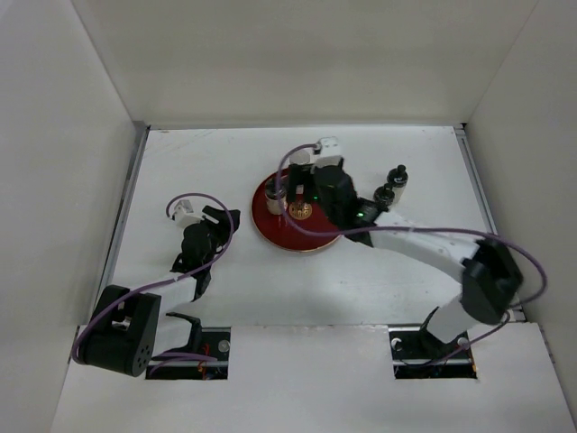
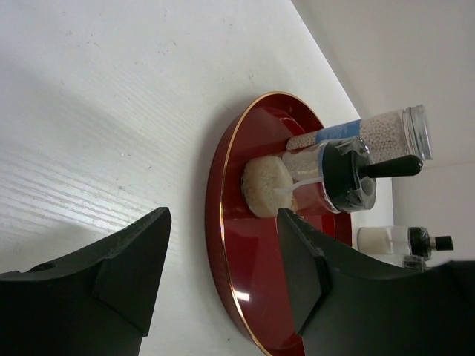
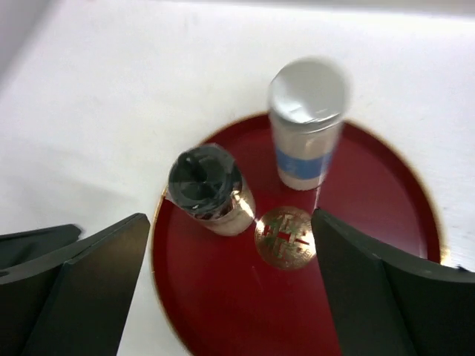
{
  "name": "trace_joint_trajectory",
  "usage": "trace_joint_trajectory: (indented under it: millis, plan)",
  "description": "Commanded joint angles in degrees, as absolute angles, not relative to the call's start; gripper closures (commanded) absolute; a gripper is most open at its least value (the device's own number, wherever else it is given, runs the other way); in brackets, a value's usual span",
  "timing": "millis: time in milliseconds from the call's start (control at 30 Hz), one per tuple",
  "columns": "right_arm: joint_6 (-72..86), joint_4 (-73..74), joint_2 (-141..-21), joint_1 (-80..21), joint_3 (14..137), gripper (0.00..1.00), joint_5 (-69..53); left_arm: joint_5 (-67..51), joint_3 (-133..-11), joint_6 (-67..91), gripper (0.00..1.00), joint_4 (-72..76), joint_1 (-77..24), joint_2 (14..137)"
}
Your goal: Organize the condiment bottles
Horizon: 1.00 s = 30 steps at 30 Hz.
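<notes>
A round red tray (image 1: 270, 225) holds two condiment bottles: a tall pale one with a grey cap and blue band (image 1: 297, 161) (image 3: 306, 141) (image 2: 386, 133), and a short black-topped one (image 1: 278, 193) (image 3: 208, 189) (image 2: 334, 174). Two more short black-topped bottles (image 1: 398, 177) (image 1: 384, 192) stand on the table right of the tray. My right gripper (image 3: 231, 245) (image 1: 311, 203) hangs open above the tray, with nothing between its fingers. My left gripper (image 2: 223, 222) (image 1: 227, 221) is open and empty, low over the table just left of the tray's rim (image 2: 223, 222).
A gold emblem (image 3: 286, 236) marks the tray's centre. White walls close the table in at the left, back and right. A purple cable loops from each wrist. Bare table lies left of and in front of the tray.
</notes>
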<state>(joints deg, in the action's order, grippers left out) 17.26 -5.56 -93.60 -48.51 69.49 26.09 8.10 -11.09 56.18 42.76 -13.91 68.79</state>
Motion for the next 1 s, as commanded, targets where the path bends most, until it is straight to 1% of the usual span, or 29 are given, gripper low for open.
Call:
trace_joint_trajectory:
  millis: [0, 67, 167, 233, 333, 467, 600, 700, 733, 800, 867, 967]
  plan:
    - [18.9, -9.3, -80.0, -43.7, 59.9, 0.06, 30.6, 7.8, -11.0, 56.7, 0.42, 46.1, -14.2, 68.3]
    - [20.5, -7.7, -74.6, -38.8, 54.2, 0.08, 32.9, 7.8, -11.0, 56.6, 0.42, 46.1, -14.3, 68.3]
    - [21.6, -3.1, -70.8, -31.8, 49.8, 0.00, 35.6, 8.1, -11.2, 56.3, 0.42, 45.8, -14.0, 68.3]
    - [21.8, 0.6, -72.0, -27.7, 49.4, 0.00, 36.7, 7.9, -11.1, 56.4, 0.42, 45.8, -13.7, 67.9]
    - [22.2, 1.1, -75.1, -24.3, 48.5, 0.00, 36.7, 8.8, -11.1, 55.8, 0.42, 45.5, -14.1, 67.5]
    - [22.8, -2.1, -80.8, -22.9, 49.0, 0.00, 31.3, 8.5, -11.1, 55.8, 0.42, 45.5, -13.9, 67.5]
    - [23.4, -5.4, -84.8, -21.9, 50.1, 0.00, 29.4, 8.8, -11.2, 55.6, 0.41, 45.4, -14.2, 67.8]
    - [23.0, -6.0, -88.3, -21.0, 52.1, 0.07, 29.1, 8.9, -11.1, 55.5, 0.41, 45.4, -14.1, 67.3]
    - [23.3, -6.0, -88.8, -21.0, 52.3, 0.12, 29.4, 9.1, -11.1, 55.5, 0.41, 45.4, -14.3, 67.3]
    - [23.5, -5.9, -88.6, -21.1, 52.4, 0.26, 29.6, 8.8, -11.2, 55.6, 0.41, 45.4, -14.2, 67.8]
    - [22.9, -5.9, -87.0, -21.2, 52.4, 0.32, 31.4, 8.6, -11.1, 55.8, 0.41, 45.4, -14.0, 67.7]
    - [21.0, -5.5, -81.8, -24.4, 52.8, 0.38, 36.2, 9.1, -11.5, 55.4, 0.41, 45.4, -14.7, 68.2]
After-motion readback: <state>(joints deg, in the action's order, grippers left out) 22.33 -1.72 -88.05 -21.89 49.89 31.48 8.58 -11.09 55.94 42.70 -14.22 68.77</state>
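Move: The shorter black-capped bottle is about 25 cm to the right of the right hand, 3 cm ahead and 15 cm below. The taller knob-capped bottle stands some 6 cm farther out and 4 cm more to the right. The red tray lies under the right hand, its centre roughly 3 cm ahead and 19 cm down. From the left hand the shorter bottle is some 41 cm right, 7 cm ahead and slightly below. The right fingers pinch the black cap of the shorter bottle after swinging about 25 cm right off the tray. The hand first rises some 5 cm, then sinks some 17 cm onto the bottle, turning about 30 degrees clockwise and tipping further down; the wide-open fingers close only at the bottom, with a slight rise after. ##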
